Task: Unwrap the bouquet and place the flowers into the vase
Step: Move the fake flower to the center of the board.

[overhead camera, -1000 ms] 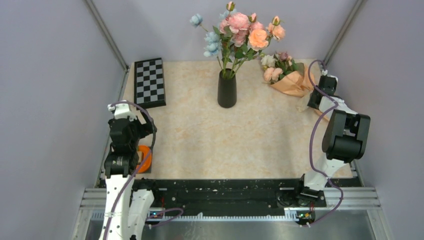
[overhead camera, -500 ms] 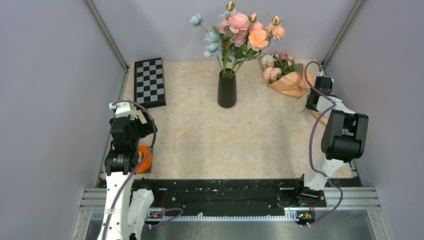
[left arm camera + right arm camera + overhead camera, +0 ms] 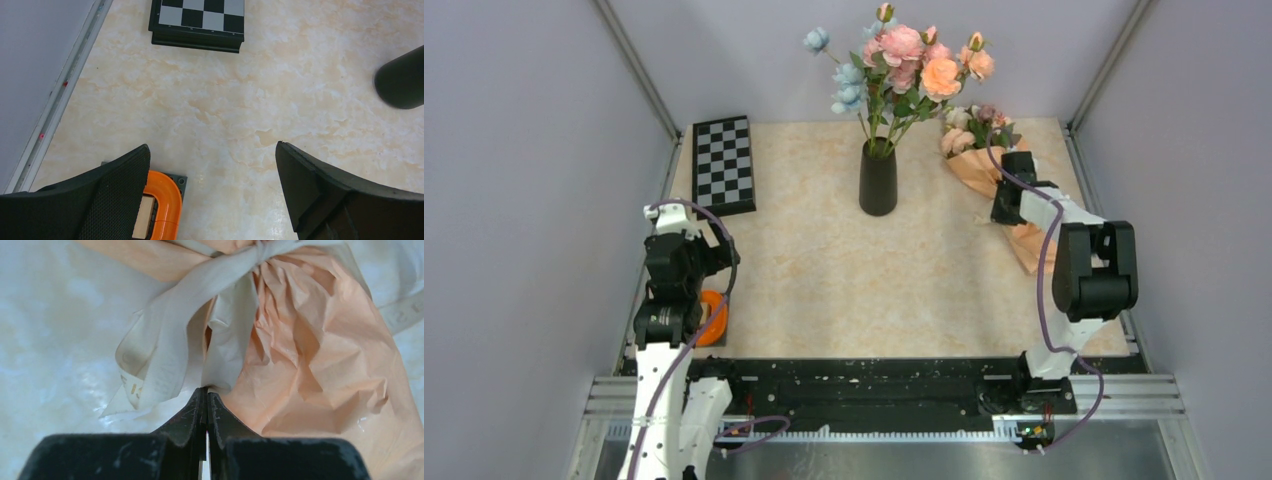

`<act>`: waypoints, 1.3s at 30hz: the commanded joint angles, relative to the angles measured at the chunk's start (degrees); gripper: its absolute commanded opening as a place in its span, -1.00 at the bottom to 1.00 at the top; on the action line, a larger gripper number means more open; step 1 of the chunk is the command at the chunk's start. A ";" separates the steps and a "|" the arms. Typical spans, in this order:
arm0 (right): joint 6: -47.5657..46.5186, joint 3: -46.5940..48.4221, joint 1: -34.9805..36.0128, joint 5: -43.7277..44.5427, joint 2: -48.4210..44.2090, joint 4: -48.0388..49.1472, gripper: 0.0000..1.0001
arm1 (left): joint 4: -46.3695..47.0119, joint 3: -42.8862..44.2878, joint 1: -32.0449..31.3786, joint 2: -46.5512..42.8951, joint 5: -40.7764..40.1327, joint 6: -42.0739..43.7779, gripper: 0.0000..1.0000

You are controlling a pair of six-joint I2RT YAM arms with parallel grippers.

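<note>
The bouquet (image 3: 972,165) lies at the back right, its peach paper cone (image 3: 320,340) tied with a cream ribbon (image 3: 165,355). Its flowers (image 3: 964,125) point toward the back wall. My right gripper (image 3: 206,390) is shut, with a loop of that ribbon pinched at its tips; in the top view my right gripper (image 3: 1004,212) sits over the cone's middle. The black vase (image 3: 878,180) stands mid-table and holds a taller pink, orange and pale-blue bunch; its base (image 3: 402,80) shows in the left wrist view. My left gripper (image 3: 212,150) hangs open over bare tabletop at the near left.
A folded chessboard (image 3: 723,165) lies at the back left. An orange curved piece (image 3: 162,200) on a grey plate sits under my left fingers. Metal rails run along both side walls.
The right gripper shut on the ribbon and moved left toward the vase. The bouquet swung with it, its tail now pointing to the near right. The left arm stayed still.
</note>
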 commanded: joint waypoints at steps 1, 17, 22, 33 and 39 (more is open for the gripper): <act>5.24 4.21 4.77 -2.27 -3.06 -0.74 -1.00 | 1.82 0.30 -0.21 0.47 0.51 0.50 0.97; 5.57 6.34 8.93 -0.81 -6.50 -1.44 -0.10 | 1.84 0.13 -0.19 1.44 0.23 0.58 0.97; 1.64 4.64 4.75 -4.58 -10.39 -1.94 0.27 | 1.44 0.41 -0.20 1.74 -0.63 0.67 0.97; -3.31 5.65 -8.12 -12.72 -5.21 2.65 0.43 | 1.63 -0.03 -0.09 0.42 -4.57 0.95 0.97; -6.13 8.97 -10.53 -20.22 1.51 3.39 0.43 | 1.73 -0.27 -0.08 -0.07 -6.10 1.01 0.97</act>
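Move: The right fingers are shut on the bouquet's ribbon tail. The centre of the board lies about 25 cm to their left and 5 cm back, some 3 cm lower; the vase stands roughly 27 cm left and 2 cm ahead. The ribbon knot is about 5 cm ahead and 4 cm right, the flower heads around 21 cm ahead and 4 cm left. From the left hand the board's centre lies about 10 cm ahead, 30 cm right and 18 cm down. Leftward first: the right hand, still pinching the ribbon tail, drags the bouquet about 8 cm towards the middle of the board, slowing to a stop. The fingers then open wide and let go; the hand rises some 7 cm, swings about 12 cm back to the right over the wrapping, and sinks again just right of the knot, edging slightly forward, fingers still open. ##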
